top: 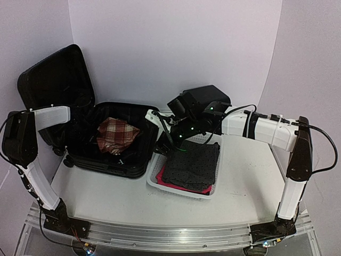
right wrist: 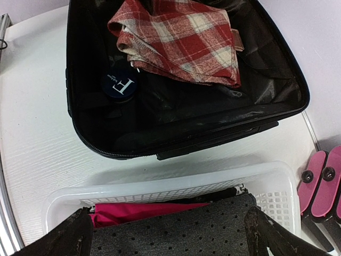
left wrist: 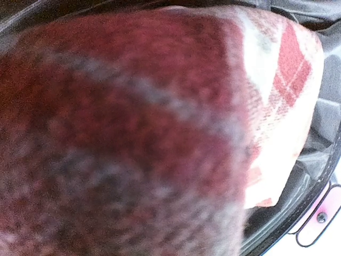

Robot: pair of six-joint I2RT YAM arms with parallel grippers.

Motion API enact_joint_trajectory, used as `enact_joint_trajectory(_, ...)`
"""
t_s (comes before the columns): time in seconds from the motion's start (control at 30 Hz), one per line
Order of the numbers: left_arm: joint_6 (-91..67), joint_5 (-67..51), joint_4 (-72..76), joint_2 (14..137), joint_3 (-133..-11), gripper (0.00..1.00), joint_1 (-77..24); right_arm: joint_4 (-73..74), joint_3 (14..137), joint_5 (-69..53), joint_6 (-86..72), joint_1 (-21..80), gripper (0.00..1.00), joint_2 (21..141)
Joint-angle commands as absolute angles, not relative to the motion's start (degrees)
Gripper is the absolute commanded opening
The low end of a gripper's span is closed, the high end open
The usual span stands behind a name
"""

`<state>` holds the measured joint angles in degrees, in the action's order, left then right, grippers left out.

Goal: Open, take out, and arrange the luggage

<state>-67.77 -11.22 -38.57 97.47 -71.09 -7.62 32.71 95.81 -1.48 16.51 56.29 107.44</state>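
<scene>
The black luggage (top: pixel 106 166) lies open at the left with its lid (top: pixel 53 80) standing up. A red plaid cloth (top: pixel 117 133) lies inside it and also shows in the right wrist view (right wrist: pixel 181 37), beside a round dark tin (right wrist: pixel 120 85). My left gripper (top: pixel 89 124) reaches into the luggage. Its wrist view is filled by the blurred plaid cloth (left wrist: pixel 133 133), which hides the fingers. My right gripper (top: pixel 166 143) hangs open (right wrist: pixel 173 237) just above a grey dotted cloth (right wrist: pixel 176 229) in the white basket (right wrist: pixel 160 184).
The white mesh basket (top: pixel 181 190) sits right of the luggage, with a pink cloth (top: pixel 176 184) under the grey dotted one (top: pixel 192 165). A white wall stands behind the basket. The white table (top: pixel 106 197) extends in front.
</scene>
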Motion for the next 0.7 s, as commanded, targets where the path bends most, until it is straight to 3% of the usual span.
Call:
enact_joint_trajectory(0.0, -69.2, -11.2, -40.0, 94.3, -75.4, 0.05, -7.7, 30.6, 95.5, -0.8, 16.7, 56.2, 0.98, 103.6)
enact_joint_trajectory(0.1, -70.4, -11.8, -40.9, 92.9, -76.7, 0.00, -7.7, 30.6, 95.4, 0.0, 15.6, 56.1, 0.98, 103.3)
enact_joint_trajectory(0.67, -79.0, -13.7, -47.2, 84.5, -86.4, 0.00, -8.3, 29.5, 92.3, -0.1, 6.0, 49.8, 0.98, 98.6)
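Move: The left hand already pinches the plaid cloth inside the suitcase. The white basket lies some 36 cm to its right, 12 cm nearer the base and about 5 cm lower, and the round dark tin in the suitcase is about 10 cm right, 11 cm back and 7 cm below. From the empty right hand, the plaid cloth lies roughly 19 cm left, 9 cm ahead and 14 cm down, and the pink-fronted drawers 17 cm right, 22 cm ahead and 12 cm down. Keeping its pinch on the left part of the plaid cloth, the left hand lifts it almost straight up by about 10 cm, slowly at first and then steadily, while the wrist tilts some 10 degrees. After a brief pause the right hand, fingers still wide open and empty, draws off to the right and forward, rising a little, about 5 cm in all, away from the suitcase's rim and towards the drawers, as it turns clockwise some 10 degrees. ##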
